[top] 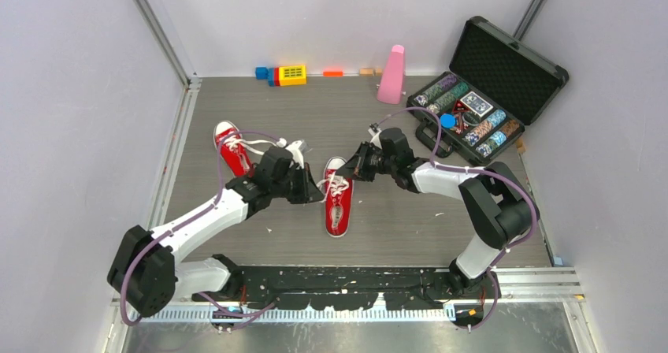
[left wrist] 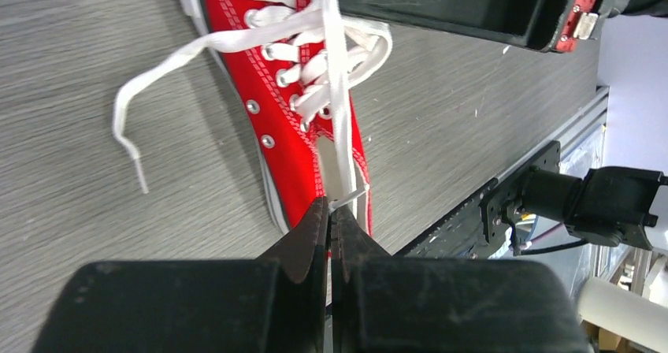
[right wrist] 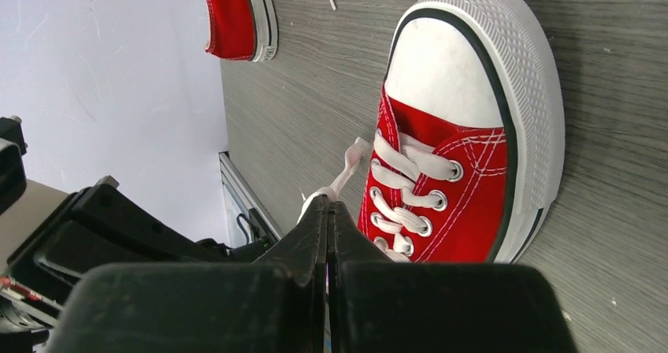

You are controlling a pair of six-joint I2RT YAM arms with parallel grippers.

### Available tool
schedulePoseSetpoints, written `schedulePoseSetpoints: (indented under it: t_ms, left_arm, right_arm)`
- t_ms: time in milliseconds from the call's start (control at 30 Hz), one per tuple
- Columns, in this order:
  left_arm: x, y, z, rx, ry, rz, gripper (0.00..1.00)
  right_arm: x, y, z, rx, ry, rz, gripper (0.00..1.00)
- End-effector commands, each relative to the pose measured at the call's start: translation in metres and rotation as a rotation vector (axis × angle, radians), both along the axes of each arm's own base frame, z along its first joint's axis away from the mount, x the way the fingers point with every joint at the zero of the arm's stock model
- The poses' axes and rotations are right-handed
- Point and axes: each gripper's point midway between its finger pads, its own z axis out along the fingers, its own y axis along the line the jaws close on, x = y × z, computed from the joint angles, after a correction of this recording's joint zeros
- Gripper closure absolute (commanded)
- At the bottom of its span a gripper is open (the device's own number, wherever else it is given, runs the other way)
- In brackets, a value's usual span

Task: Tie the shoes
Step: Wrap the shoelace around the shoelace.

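Two red shoes with white laces lie on the grey table. One shoe (top: pixel 339 199) is in the middle, the other shoe (top: pixel 231 148) at the back left. My left gripper (top: pixel 318 187) is at the middle shoe's left side, shut on a lace (left wrist: pixel 337 93) that runs taut from the shoe (left wrist: pixel 303 109) to the gripper (left wrist: pixel 331 209). My right gripper (top: pixel 354 171) is at the shoe's far right, shut (right wrist: pixel 327 205) on another lace (right wrist: pixel 346 166) of the same shoe (right wrist: pixel 473 203). One free lace end (left wrist: pixel 130 128) trails on the table.
An open black case (top: pixel 492 85) of poker chips stands at the back right. A pink cone-shaped object (top: pixel 391 75) and coloured blocks (top: pixel 283 75) line the back wall. White walls close in both sides. The second shoe (right wrist: pixel 236 14) shows in the right wrist view.
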Motion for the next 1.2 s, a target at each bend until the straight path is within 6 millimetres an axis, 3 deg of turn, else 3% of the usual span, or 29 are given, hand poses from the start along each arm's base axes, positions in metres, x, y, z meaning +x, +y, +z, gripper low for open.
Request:
schedulePoseSetpoints:
  t_ms: [0, 200, 400, 567, 767, 833, 967, 1033, 1167]
  left_arm:
    - [0.006, -0.022, 0.006, -0.039, -0.057, -0.039, 1.00]
    - [0.008, -0.036, -0.011, -0.028, -0.001, -0.071, 1.00]
    - [0.006, -0.037, -0.019, -0.020, 0.013, -0.085, 1.00]
    - [0.001, -0.028, -0.021, 0.015, 0.030, -0.082, 1.00]
    - [-0.008, -0.001, -0.027, 0.112, 0.050, -0.014, 0.97]
    - [-0.012, 0.008, -0.028, 0.140, 0.057, 0.006, 0.89]
    - [-0.018, 0.029, -0.028, 0.211, 0.061, 0.046, 0.62]
    - [-0.015, 0.036, -0.020, 0.230, 0.027, 0.065, 0.50]
    - [-0.004, 0.045, 0.004, 0.266, -0.053, 0.077, 0.37]
  right_arm:
    - [0.010, 0.004, 0.014, 0.011, -0.053, 0.005, 1.00]
    - [0.009, 0.002, 0.017, 0.000, -0.058, -0.002, 1.00]
    - [0.003, 0.002, 0.015, -0.032, -0.088, -0.023, 1.00]
    - [-0.003, 0.003, 0.009, -0.083, -0.122, -0.036, 1.00]
    - [-0.006, -0.003, 0.013, -0.117, -0.157, -0.052, 1.00]
    - [-0.008, -0.005, 0.014, -0.133, -0.164, -0.050, 1.00]
    - [-0.012, -0.005, 0.013, -0.149, -0.168, -0.034, 1.00]
    - [-0.014, -0.004, 0.012, -0.152, -0.170, -0.026, 1.00]
    - [-0.016, -0.001, 0.013, -0.150, -0.171, -0.008, 1.00]
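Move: My left hand already pinches one lace end. The shoe's lacing lies about 4 cm ahead of it, 4 cm to its right and 5 cm below. My right fingertips are some 6 cm ahead, 4 cm right and 2 cm lower than the left hand, and the loose lace trails about 2 cm ahead, 3 cm left and 9 cm below it. From my right hand, shut on lace, the lacing is roughly 2 cm back, level sideways and 3 cm below. I lower the lace end in my left hand about 4 cm beside the shoe, easing 2 cm right towards the lacing, and pause there. Then I open those fingers wide, let go of the lace and draw off some 5 cm left and slightly up. My right hand keeps shut on its lace by the lacing, rolling about 10 degrees and drawing back 1.5 cm. ##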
